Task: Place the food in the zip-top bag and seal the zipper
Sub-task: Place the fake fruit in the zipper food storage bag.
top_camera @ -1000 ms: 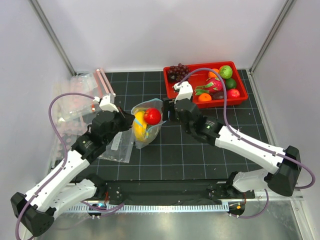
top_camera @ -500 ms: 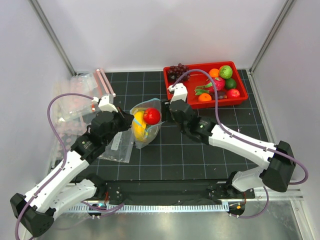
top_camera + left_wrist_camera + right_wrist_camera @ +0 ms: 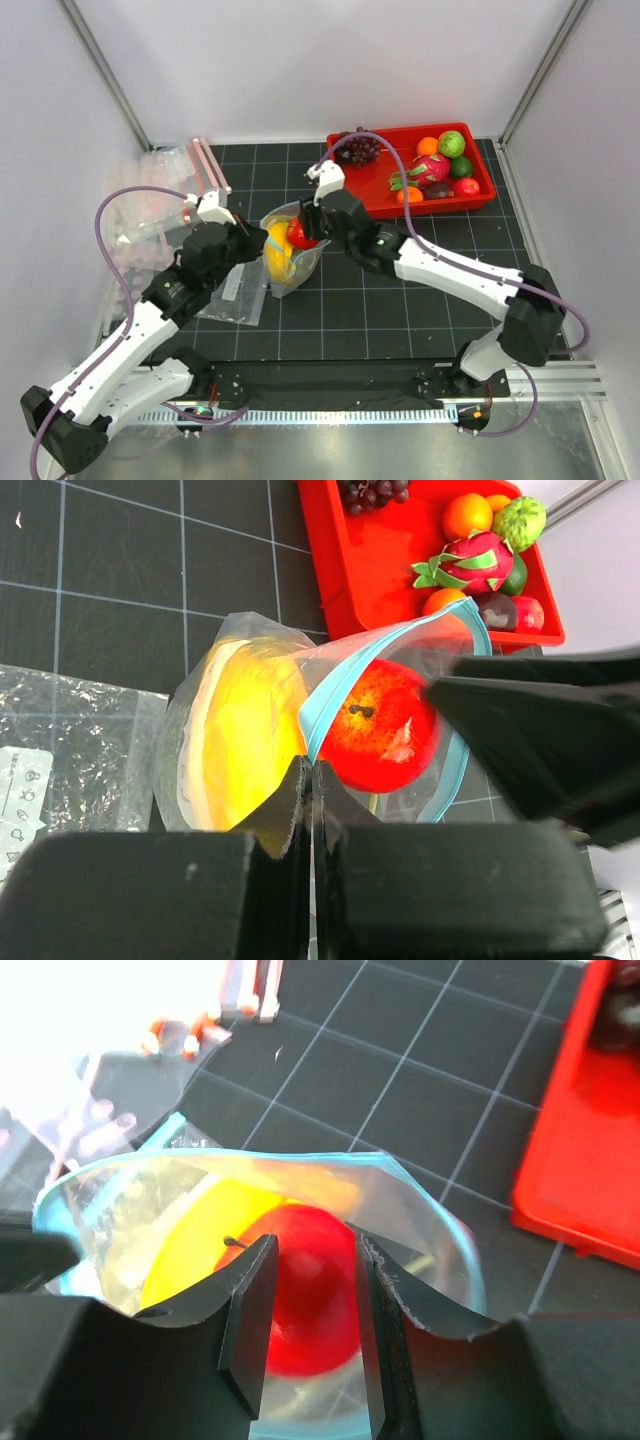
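Note:
The zip-top bag (image 3: 290, 272) stands on the black mat with its mouth held up and wide. My left gripper (image 3: 248, 238) is shut on its rim, pinching the teal zipper (image 3: 330, 695) between the jaws (image 3: 312, 770). Inside lie a yellow banana (image 3: 245, 730) and a small red fruit (image 3: 380, 725), the red one high in the mouth. My right gripper (image 3: 305, 228) hangs over the mouth from the right. Its fingers stand partly apart with the red fruit (image 3: 310, 1300) showing beneath the gap (image 3: 314, 1260), not clamped.
A red tray (image 3: 480, 195) at the back right holds several toy fruits, among them a pink dragon fruit (image 3: 425, 170) and dark grapes (image 3: 355, 148). Spare clear bags (image 3: 150, 200) lie at the left, and one flat bag (image 3: 235, 290) lies under the left arm.
My right gripper has swung left from beside the bag to over its mouth, and its jaws have narrowed. The left gripper and the bag have stayed put.

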`<state>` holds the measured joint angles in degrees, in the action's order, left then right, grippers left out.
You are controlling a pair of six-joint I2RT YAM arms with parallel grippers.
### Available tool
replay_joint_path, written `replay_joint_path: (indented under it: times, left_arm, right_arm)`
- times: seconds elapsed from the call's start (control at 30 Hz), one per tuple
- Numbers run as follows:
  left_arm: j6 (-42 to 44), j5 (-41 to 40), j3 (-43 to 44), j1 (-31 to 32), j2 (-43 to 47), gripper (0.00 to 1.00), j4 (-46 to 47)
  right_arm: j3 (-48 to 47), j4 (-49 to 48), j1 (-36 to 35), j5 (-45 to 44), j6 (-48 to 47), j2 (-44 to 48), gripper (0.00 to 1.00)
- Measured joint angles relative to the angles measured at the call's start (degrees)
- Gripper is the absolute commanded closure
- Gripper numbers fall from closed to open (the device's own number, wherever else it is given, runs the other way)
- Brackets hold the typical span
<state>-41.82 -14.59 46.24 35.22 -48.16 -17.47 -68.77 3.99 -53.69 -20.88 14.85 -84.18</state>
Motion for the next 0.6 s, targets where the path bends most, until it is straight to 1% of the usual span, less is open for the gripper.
replay_joint_path:
  times: [0.1,0.23,0.4,0.6]
  left_arm:
    - [0.0,0.0,0.0,0.0,-0.1,1.00,0.0]
    - [0.0,0.0,0.0,0.0,-0.2,1.00,0.0]
    - [0.0,0.0,0.0,0.0,-0.4,1.00,0.0]
    - [0.0,0.0,-0.1,0.0,-0.4,1.00,0.0]
  right_arm:
    - [-4.7,2.3,0.0,2.2,-0.4,-5.5,0.57]
    - [-8.3,6.0,0.0,6.4,-1.1,-9.9,0.58]
    - [-8.4,10.4,0.0,14.0,-0.7,-10.2,0.59]
    - [-8.5,14.9,-0.4,19.8,2.0,-10.2,0.61]
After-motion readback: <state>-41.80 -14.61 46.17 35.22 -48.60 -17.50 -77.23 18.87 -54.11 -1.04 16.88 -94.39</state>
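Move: The right hand, half open, is at the bag's mouth with the red apple just beyond its tips: about 2 cm left, level fore-and-aft, 4 cm below. The bananas in the bag lie some 6 cm left and 3 cm back, about 6 cm down; the red tray's middle is some 22 cm right and 12 cm ahead. From the left hand, pinching the bag's rim, the apple is about 7 cm right, 1 cm ahead, 3 cm below. Left keeps pinching the rim; right pushes the apple down 7 cm, going left then back, tilting down some 20°. ##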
